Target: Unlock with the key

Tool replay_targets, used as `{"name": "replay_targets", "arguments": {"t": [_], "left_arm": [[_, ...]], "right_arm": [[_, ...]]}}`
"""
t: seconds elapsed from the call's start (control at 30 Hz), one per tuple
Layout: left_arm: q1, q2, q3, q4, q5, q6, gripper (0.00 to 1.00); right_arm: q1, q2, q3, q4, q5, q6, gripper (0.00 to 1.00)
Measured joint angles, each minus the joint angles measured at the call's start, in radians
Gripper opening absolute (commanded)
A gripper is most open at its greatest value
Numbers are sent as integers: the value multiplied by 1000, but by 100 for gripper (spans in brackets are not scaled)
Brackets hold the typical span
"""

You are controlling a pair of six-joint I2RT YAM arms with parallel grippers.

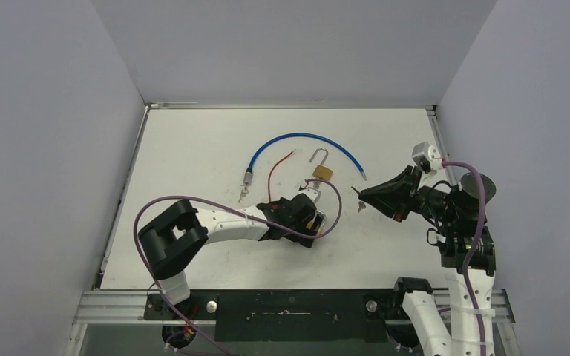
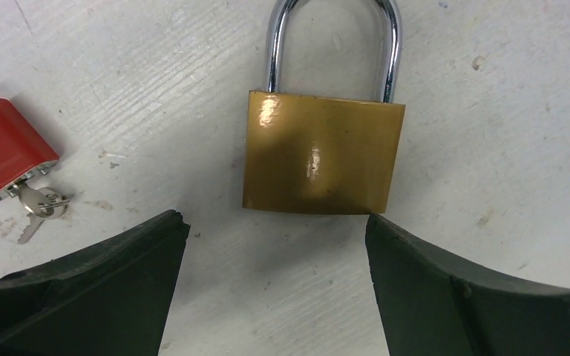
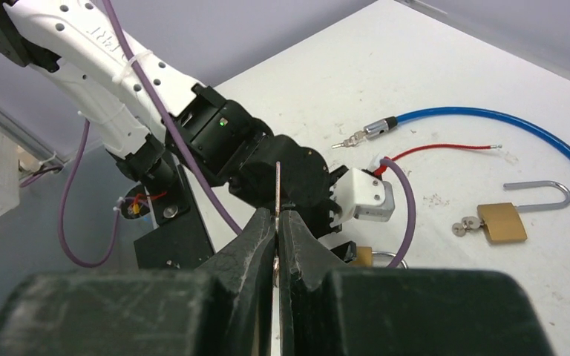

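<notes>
A brass padlock [image 2: 323,152] lies flat on the white table with its steel shackle [image 2: 334,44] shut into the body. My left gripper [image 2: 274,222] is open just short of the lock's base, one finger [image 2: 119,274] on each side, touching nothing. My right gripper [image 3: 277,215] is shut on a thin silver key [image 3: 277,182] whose blade sticks out past the fingertips. It hovers to the right of the left gripper [image 1: 313,220], pointing at it. In the right wrist view, part of the same padlock [image 3: 364,256] shows under the left arm's wrist.
A second brass padlock [image 3: 502,222] with its shackle swung open and keys [image 3: 464,225] in it lies farther back. A red padlock [image 2: 4,152] with keys [image 2: 41,208] sits left of the left gripper. A blue cable [image 1: 304,139] and a red wire [image 1: 276,169] lie behind.
</notes>
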Motion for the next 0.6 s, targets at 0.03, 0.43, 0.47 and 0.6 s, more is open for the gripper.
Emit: {"name": "replay_targets", "arguments": {"t": [0.03,0.43,0.47,0.6], "left_arm": [[-12,14,10,-13,-19,-11,86],[-15,14,126,-21,-132,-63,71],[-14,13,137,-13,-133,-64,68],[-14,37,214,-18,-136,-95,54]], "right_arm": [[0,0,0,-2,8,0,0],[0,15,35,-75,272,24,0],[0,16,36,-81,311,32,0],[0,24,37,-110,493,65,0]]}}
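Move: The closed brass padlock lies close under the left hand's open fingertips, its middle about 3 cm ahead, 2 cm right and 1 cm below. The red lock is some 6 cm ahead and 7 cm left of this hand; the opened brass padlock is about 16 cm ahead and 5 cm right. From the right hand, still holding the keys, the closed padlock is roughly 8 cm ahead, 5 cm left and 32 cm below, and the blue cable's free end 21 cm ahead, 7 cm right. The left hand comes away from the near side of the closed padlock: after a tiny dip it climbs about 6 cm while swinging forward and right, its fingers drawing partly together on nothing. Meanwhile the right hand keeps its pinch on the keys and carries them forward and somewhat right, about 8 cm in all, turning some 30 degrees clockwise. ##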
